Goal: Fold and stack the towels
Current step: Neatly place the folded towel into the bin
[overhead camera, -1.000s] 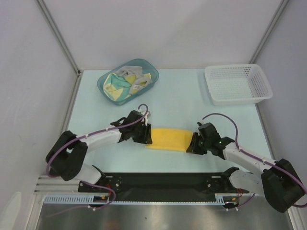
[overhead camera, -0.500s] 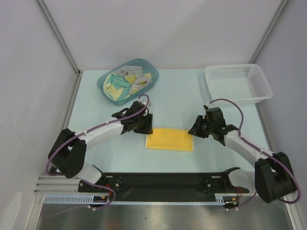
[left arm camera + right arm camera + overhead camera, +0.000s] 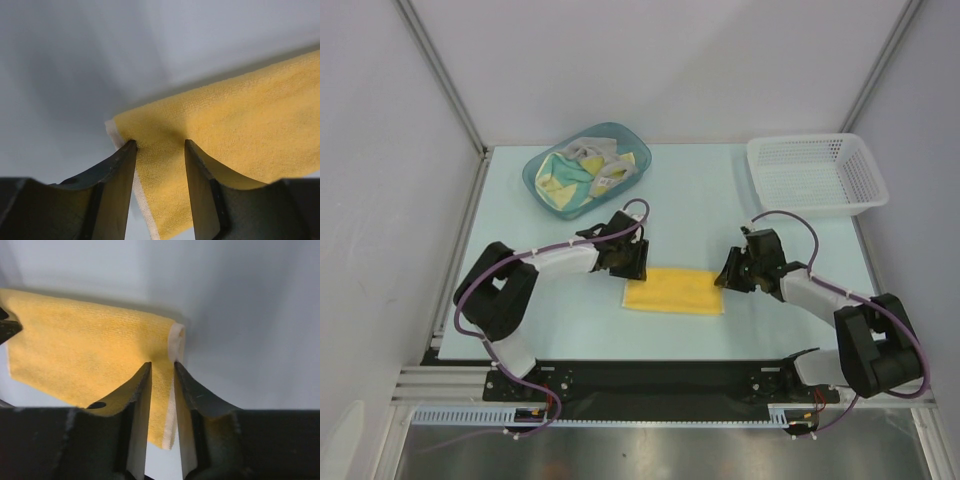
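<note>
A bright yellow towel point(image 3: 673, 290) lies folded into a flat rectangle on the pale table between the two arms. My left gripper point(image 3: 628, 264) is open at the towel's far left corner. In the left wrist view its fingers point(image 3: 122, 165) straddle that corner of the towel point(image 3: 240, 115). My right gripper point(image 3: 724, 276) is at the far right corner. Its jaws stand narrowly apart, with the white-backed short edge of the towel point(image 3: 90, 347) showing in the gap. More towels point(image 3: 582, 175), yellow and cream with teal, lie crumpled in the teal tub.
The teal plastic tub point(image 3: 625, 135) stands at the back left of the table. A white mesh basket point(image 3: 815, 175) stands at the back right. Metal frame posts and pale walls close in the left, right and back sides.
Both grippers have moved from the towel's short ends back to its far corners. The towel lay slightly bulged a second ago and now lies flat in about the same spot.
</note>
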Motion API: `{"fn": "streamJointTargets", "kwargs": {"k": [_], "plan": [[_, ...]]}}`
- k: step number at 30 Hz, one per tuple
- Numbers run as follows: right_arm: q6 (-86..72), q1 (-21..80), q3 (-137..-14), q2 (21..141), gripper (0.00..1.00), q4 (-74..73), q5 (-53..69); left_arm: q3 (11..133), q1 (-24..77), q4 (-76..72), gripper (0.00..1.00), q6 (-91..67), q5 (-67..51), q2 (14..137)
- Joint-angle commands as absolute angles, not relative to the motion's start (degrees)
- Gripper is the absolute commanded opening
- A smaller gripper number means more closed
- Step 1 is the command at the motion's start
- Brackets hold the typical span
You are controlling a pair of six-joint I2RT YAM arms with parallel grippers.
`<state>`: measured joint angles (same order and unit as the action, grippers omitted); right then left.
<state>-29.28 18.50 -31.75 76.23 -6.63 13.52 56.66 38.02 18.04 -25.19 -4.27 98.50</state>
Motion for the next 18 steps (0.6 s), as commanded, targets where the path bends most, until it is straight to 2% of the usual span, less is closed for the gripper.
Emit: {"fn": "streamJointTargets", "kwargs": {"k": [1, 3, 9, 18], "plan": [[-26.9, 18.2, -32.6, 74.2, 0.32, -8.6, 9.1, 58.1, 38.1, 19.1, 0.5, -24.2, -1.5, 98.4], [-27.4, 18.1, -32.9, 71.3, 0.36, -11.8, 9.0, 57.8, 38.1, 18.9, 0.5, -24.3, -1.5, 97.9], [-29.5, 19.2, -32.1, 66.1, 0.58, -15.5, 10.3, 58.0, 38.1, 19.2, 0.51, -24.3, -2.6, 95.8], [-32.1, 25.1, -30.1, 70.7, 0.59, -11.5, 8.3, 55.6, 38.1, 19.1, 0.51, -25.1, -1.6, 95.1]]}}
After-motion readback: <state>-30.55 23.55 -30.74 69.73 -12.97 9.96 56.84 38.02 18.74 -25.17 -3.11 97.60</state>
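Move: The folded towel's middle lies about 12 cm to the right hand's left, some 2 cm back and 2 cm below; the fingers are already at the towel's right edge, near its far corner. The white bin sits roughly 32 cm ahead of this hand and 25 cm to its right. From the left hand, whose fingertips are already at the towel's far left corner, the towel's middle is some 10 cm to the right and 3 cm back. The right fingers come free of the towel's right edge, spreading to about twice their opening as the hand lifts some 3 cm. It then draws back about 2.5 cm along that edge towards the near corner and sinks again, fingers open astride the edge, to a centimetre above its starting height. The left hand stays in place, its half-open fingertips still resting on the far left corner. ##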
